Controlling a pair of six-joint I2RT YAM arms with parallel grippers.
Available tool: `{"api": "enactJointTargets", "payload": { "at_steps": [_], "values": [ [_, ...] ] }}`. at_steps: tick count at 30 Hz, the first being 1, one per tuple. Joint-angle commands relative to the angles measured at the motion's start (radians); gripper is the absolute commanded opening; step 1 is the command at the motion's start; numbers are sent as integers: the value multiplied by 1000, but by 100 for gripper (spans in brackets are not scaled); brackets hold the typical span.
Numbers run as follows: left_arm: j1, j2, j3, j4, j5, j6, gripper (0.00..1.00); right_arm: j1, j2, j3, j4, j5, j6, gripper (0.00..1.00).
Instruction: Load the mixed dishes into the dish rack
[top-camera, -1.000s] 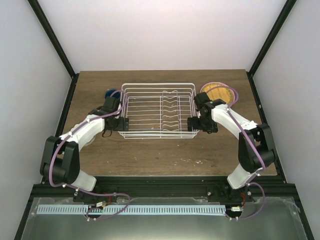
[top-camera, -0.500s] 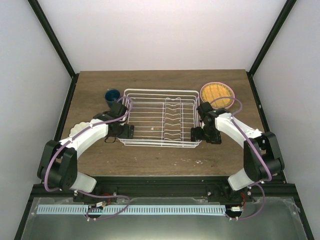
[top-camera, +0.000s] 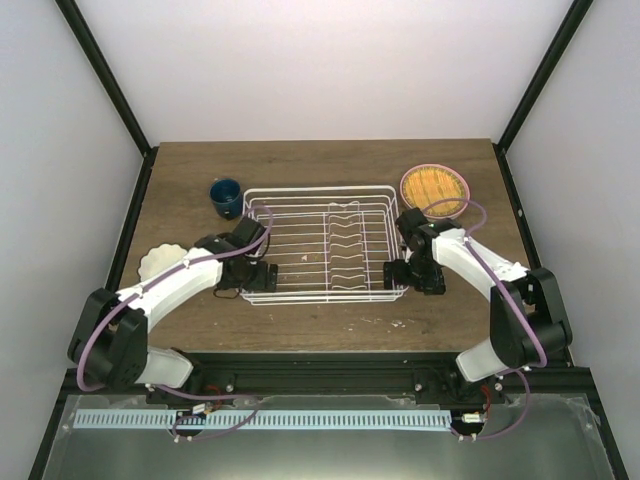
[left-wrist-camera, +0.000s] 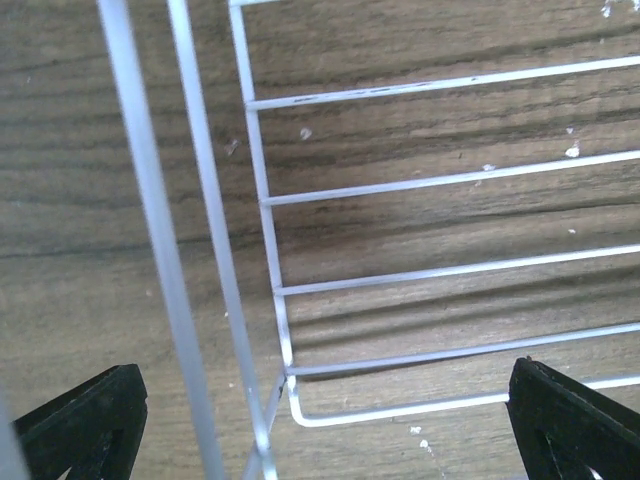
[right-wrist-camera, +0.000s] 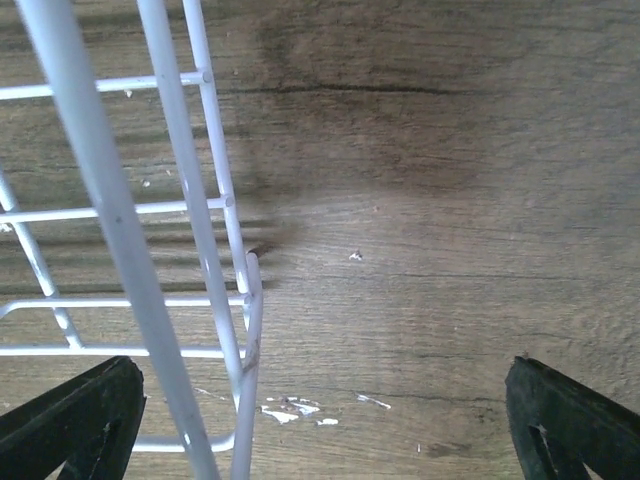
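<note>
The white wire dish rack (top-camera: 318, 188) sits mid-table. My left gripper (top-camera: 257, 277) is at its near left corner, open, with the rack's side wires (left-wrist-camera: 270, 210) standing between its fingertips (left-wrist-camera: 85, 420). At the near right corner my right gripper (top-camera: 412, 272) is open too, straddling the rack's end wires (right-wrist-camera: 190, 180). A dark blue mug (top-camera: 225, 197) stands behind the rack's left end. A cream-white bowl (top-camera: 160, 262) lies left of my left arm. A yellow-orange grid plate (top-camera: 434, 190) rests on a pink plate behind the right end. The rack holds no dishes.
The wooden table (top-camera: 330, 320) is boxed in by pale walls and black frame posts (top-camera: 105, 90) on both sides. Small white flecks mark the wood (right-wrist-camera: 290, 408) near the rack's right corner. A black rail runs along the near edge.
The rack has slid toward the near edge along with both grippers at its ends. The mug and the bowl have come out from behind the left arm.
</note>
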Motion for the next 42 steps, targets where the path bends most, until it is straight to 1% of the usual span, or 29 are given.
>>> {"api": "enactJointTargets", "payload": {
  "at_steps": [1, 9, 21, 30, 38, 42],
  "values": [
    [-13, -48, -36, -68, 19, -57, 100, 14, -29, 0, -52, -30, 22, 100],
    [-31, -83, -62, -114, 39, -110, 100, 35, -52, -55, -55, -83, 77, 100],
    [-122, -48, -57, -142, 62, -153, 100, 99, -98, -156, -57, -120, 144, 100],
    [-126, -34, -43, -154, 45, -144, 100, 133, -174, -231, -93, -147, 185, 100],
    [-126, -27, -5, -169, 20, -137, 100, 146, -181, -215, -108, -135, 210, 100],
    [-126, -25, 39, -184, -26, -129, 100, 147, -179, -147, -129, -63, 216, 100]
  ]
}}
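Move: The dish rack stands between the hands, its end walls running between each hand's open fingers. Its middle is about 17 cm right and 10 cm ahead of the left hand, and some 20 cm left and 9 cm ahead of the right. From the left hand, the blue mug is 23 cm ahead and 7 left, the white scalloped plate 5 ahead and 23 left. The pink-rimmed plate lies 25 cm ahead and 6 right of the right hand. Still straddling the rack's two end walls with wide-open fingers, both hands drag it back across the table towards the robot, about 6 cm each, easing to a stop near the end. The right hand also drifts some 2.5 cm left, its fingertips swinging slightly left; the left wrist tilts its fingertips back by roughly 10 degrees. ##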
